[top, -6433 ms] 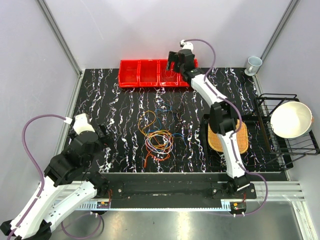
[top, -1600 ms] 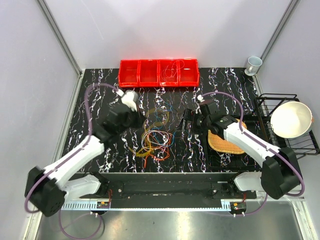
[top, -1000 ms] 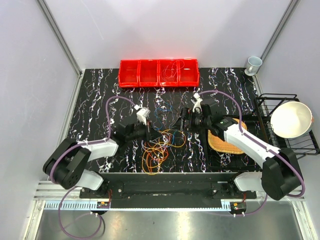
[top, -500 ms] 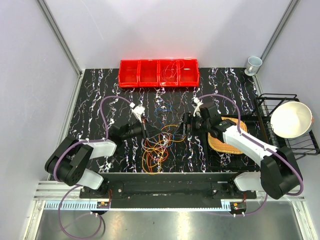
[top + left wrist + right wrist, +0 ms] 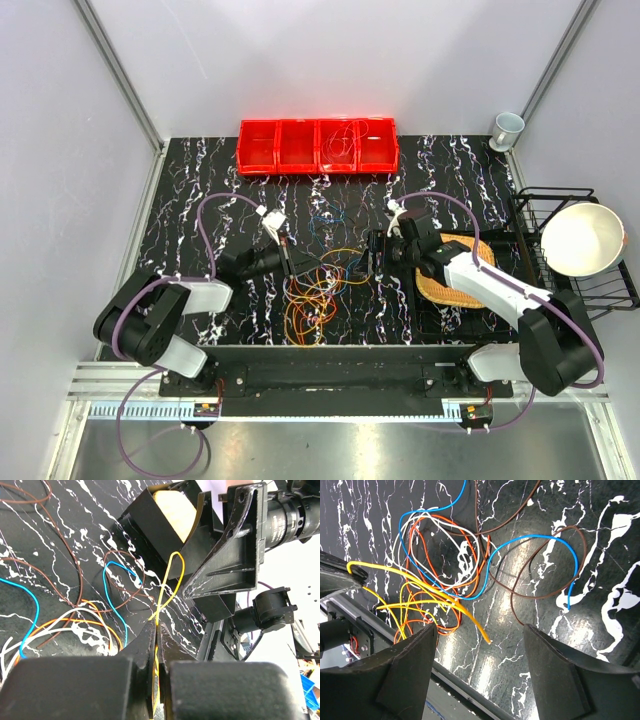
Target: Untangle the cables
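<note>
The cables [image 5: 315, 292] lie in a loose tangle of orange, yellow, blue, white and brown loops at the table's middle. My left gripper [image 5: 290, 262] is at the tangle's upper left, shut on a yellow cable [image 5: 172, 577] that runs up between its fingertips [image 5: 150, 630]. The right gripper [image 5: 372, 256] faces it from the right, open. In the right wrist view the yellow cable's free end [image 5: 481, 632] hangs between the spread fingers [image 5: 407, 672], touching neither. The left fingertip [image 5: 340, 575] shows there pinching the yellow cable. Blue and brown cables [image 5: 535, 565] lie flat beyond.
A row of red bins [image 5: 318, 146] stands at the back, with thin wire in one compartment [image 5: 345, 138]. A wicker basket [image 5: 470, 275] sits under the right arm. A black rack with a white bowl [image 5: 582, 238] is at the far right, a cup [image 5: 508, 128] behind it.
The left gripper has pulled the yellow cable slightly left and up, stretching it out of the tangle. The right gripper has moved closer to its free end and its jaws have narrowed a little.
</note>
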You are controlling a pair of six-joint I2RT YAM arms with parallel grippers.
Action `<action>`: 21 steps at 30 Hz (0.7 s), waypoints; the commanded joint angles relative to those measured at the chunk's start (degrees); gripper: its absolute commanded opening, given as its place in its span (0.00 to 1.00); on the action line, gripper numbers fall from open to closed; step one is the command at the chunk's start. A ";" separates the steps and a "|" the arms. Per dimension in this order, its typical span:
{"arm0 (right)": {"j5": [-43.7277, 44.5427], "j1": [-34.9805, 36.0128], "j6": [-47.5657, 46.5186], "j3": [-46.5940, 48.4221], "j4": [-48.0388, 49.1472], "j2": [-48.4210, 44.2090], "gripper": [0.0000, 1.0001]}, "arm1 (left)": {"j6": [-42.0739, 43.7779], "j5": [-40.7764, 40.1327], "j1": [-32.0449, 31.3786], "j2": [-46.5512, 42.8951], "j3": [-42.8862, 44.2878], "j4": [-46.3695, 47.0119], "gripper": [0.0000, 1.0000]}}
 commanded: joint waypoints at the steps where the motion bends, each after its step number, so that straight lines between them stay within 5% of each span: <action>1: 0.89 0.47 -1.28 -0.07 3.43 -0.91 0.75 | -0.13 1.92 0.27 0.81 0.11 4.62 0.00; 9: 0.01 0.47 -1.98 0.11 7.03 -2.05 0.67 | -0.48 2.18 0.27 1.51 0.46 4.80 0.00; 16: -5.35 0.47 -1.36 -0.94 8.97 -3.10 0.24 | -0.57 2.62 0.27 2.92 1.34 4.36 0.00; 18: -6.06 0.47 -0.93 -0.86 9.06 -4.33 0.07 | -0.75 2.36 0.27 3.09 1.60 4.01 0.12; 19: -6.32 0.47 -0.66 -0.42 8.97 -4.77 0.02 | -0.66 1.57 0.27 3.01 1.60 3.75 0.27; 21: -6.15 0.39 -0.05 0.63 8.53 -6.44 0.00 | -0.40 0.69 0.27 2.66 1.34 3.04 0.75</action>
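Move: The right hand, open, has the stretch of yellow cable near its free end about 2 cm to its left, 1 cm ahead and 2 cm above. Below it by about 9 cm, a blue cable's bend lies 2 cm left and 3 cm back, and the white-orange coil 10 cm left and 7 cm back. From the left hand, already pinching the yellow cable, that stretch lies about 10 cm right, 1 cm ahead and 2 cm lower. The right hand rises about 2.5 cm and eases some 1.5 cm left into the yellow cable, after a slight forward swing that half turns back, its fingers tipping up some 10 degrees and closing from wide open to pinch the cable near its free end. The left hand keeps its pinch while sinking about 1.5 cm, then opens to roughly a third at the very end, letting go of the cable. ##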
